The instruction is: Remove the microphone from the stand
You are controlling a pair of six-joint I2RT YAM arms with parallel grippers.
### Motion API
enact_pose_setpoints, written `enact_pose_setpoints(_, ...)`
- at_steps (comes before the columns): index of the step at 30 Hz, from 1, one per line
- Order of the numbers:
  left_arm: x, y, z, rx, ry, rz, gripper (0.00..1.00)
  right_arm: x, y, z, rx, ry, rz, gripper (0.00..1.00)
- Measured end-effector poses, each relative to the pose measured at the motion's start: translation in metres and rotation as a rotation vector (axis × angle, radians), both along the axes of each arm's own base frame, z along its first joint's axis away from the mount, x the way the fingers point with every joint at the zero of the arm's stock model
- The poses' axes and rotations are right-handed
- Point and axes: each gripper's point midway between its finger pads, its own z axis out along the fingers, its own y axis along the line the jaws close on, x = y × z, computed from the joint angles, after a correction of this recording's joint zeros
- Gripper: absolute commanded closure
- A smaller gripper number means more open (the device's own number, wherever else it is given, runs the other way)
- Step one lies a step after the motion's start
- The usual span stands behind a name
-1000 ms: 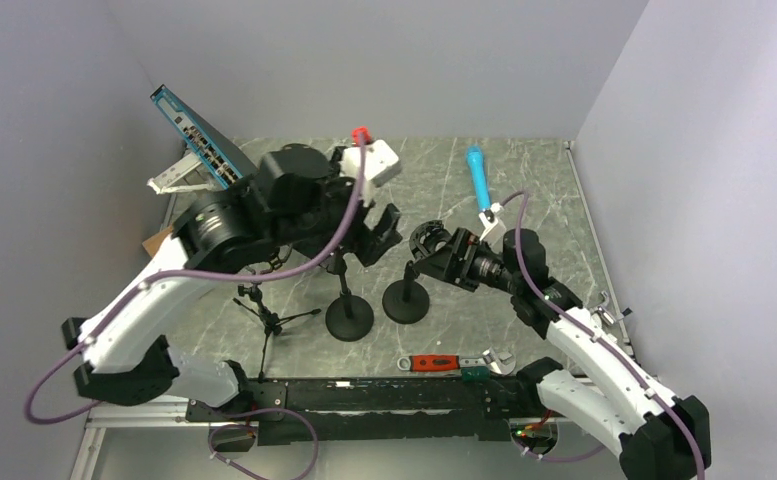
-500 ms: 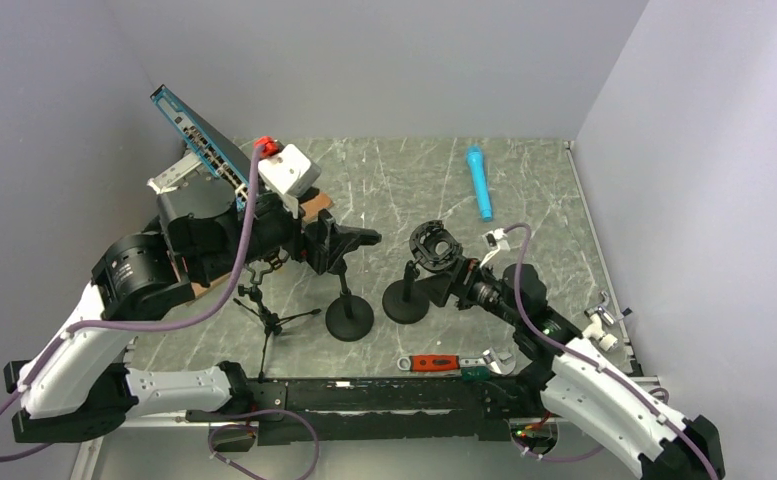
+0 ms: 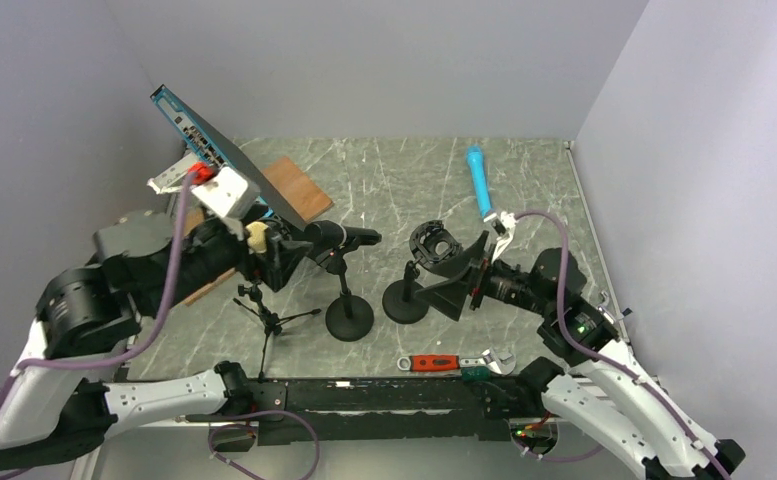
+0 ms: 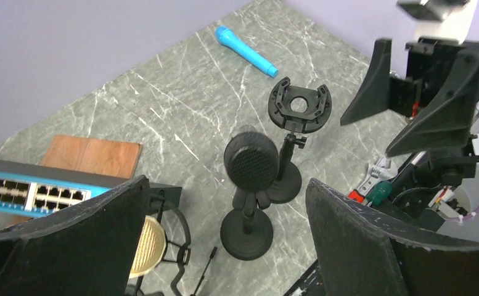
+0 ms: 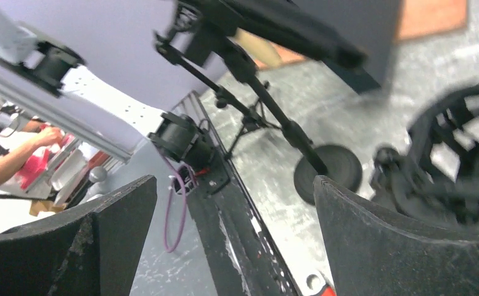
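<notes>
A black microphone (image 3: pixel 339 236) lies in the clip of a round-based stand (image 3: pixel 349 320). In the left wrist view its mesh head (image 4: pixel 251 161) faces me above the stand base (image 4: pixel 245 225). My left gripper (image 3: pixel 289 258) is open and empty just left of the microphone's head end; it does not touch the microphone (image 4: pixel 224 246). My right gripper (image 3: pixel 454 282) is open and empty beside a second stand with an empty ring clip (image 3: pixel 434 243). The right wrist view (image 5: pixel 237 246) shows the stand base (image 5: pixel 328 172) between its fingers.
A blue microphone (image 3: pixel 479 180) lies on the table at the back right. A small tripod (image 3: pixel 264 315) with a yellowish microphone in a shock mount stands left of the stand. A network switch (image 3: pixel 204 140) and a wooden board (image 3: pixel 289 188) are at the back left. A red-handled wrench (image 3: pixel 444 362) lies near the front edge.
My left arm has swung left and slightly toward the front, from over the stand to the microphone's head end. My right gripper has risen beside the empty stand.
</notes>
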Motion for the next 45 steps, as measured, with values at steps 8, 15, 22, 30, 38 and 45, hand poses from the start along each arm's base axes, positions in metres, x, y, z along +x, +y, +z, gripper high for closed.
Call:
enact_pose_setpoints(8, -0.023, 0.037, -0.007, -0.099, 0.013, 0.024, 0.01, 0.017, 0.024, 0.089, -0.004, -0.239, 0.102, 0.00)
enact_pose_setpoints(15, -0.040, 0.047, -0.036, -0.158, 0.078, 0.001, 0.01, 0.046, 0.075, 0.109, -0.112, -0.376, 0.176, 0.00)
enact_pose_setpoints(22, -0.054, 0.048, -0.068, -0.194, 0.153, -0.033, 0.01, 0.043, 0.122, 0.111, -0.231, -0.555, 0.206, 0.00)
enact_pose_setpoints(30, -0.060, 0.033, -0.090, -0.188, 0.212, -0.086, 0.01, 0.033, 0.157, 0.110, -0.303, -0.706, 0.244, 0.00)
enact_pose_setpoints(38, -0.063, 0.017, -0.108, -0.165, 0.241, -0.140, 0.01, 0.048, 0.170, 0.090, -0.415, -0.742, 0.173, 0.15)
enact_pose_setpoints(45, -0.059, 0.006, -0.121, -0.148, 0.234, -0.161, 0.04, 0.060, 0.167, 0.087, -0.458, -0.753, 0.119, 0.60)
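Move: The black microphone, still on its stand, lies about 14 cm to the right hand's left, 6 cm forward and some 8 cm above it. The empty holder on the neighbouring stand is about 6 cm ahead of the right hand, slightly below it, and the tan microphone some 29 cm left, 6 cm forward and about 3 cm higher. From the left hand, the black microphone is roughly 6 cm ahead, 9 cm right and 5 cm lower. The right fingers end up on both sides of the black microphone just below its head and start closing, about a third shut. To get there the right hand rises some 11 cm, swings about 17 cm left, then eases forward and slightly down, rolling some 45 degrees and dipping its fingertips. The open left hand clears out, sinking about 12 cm and drawing back 6 cm. ##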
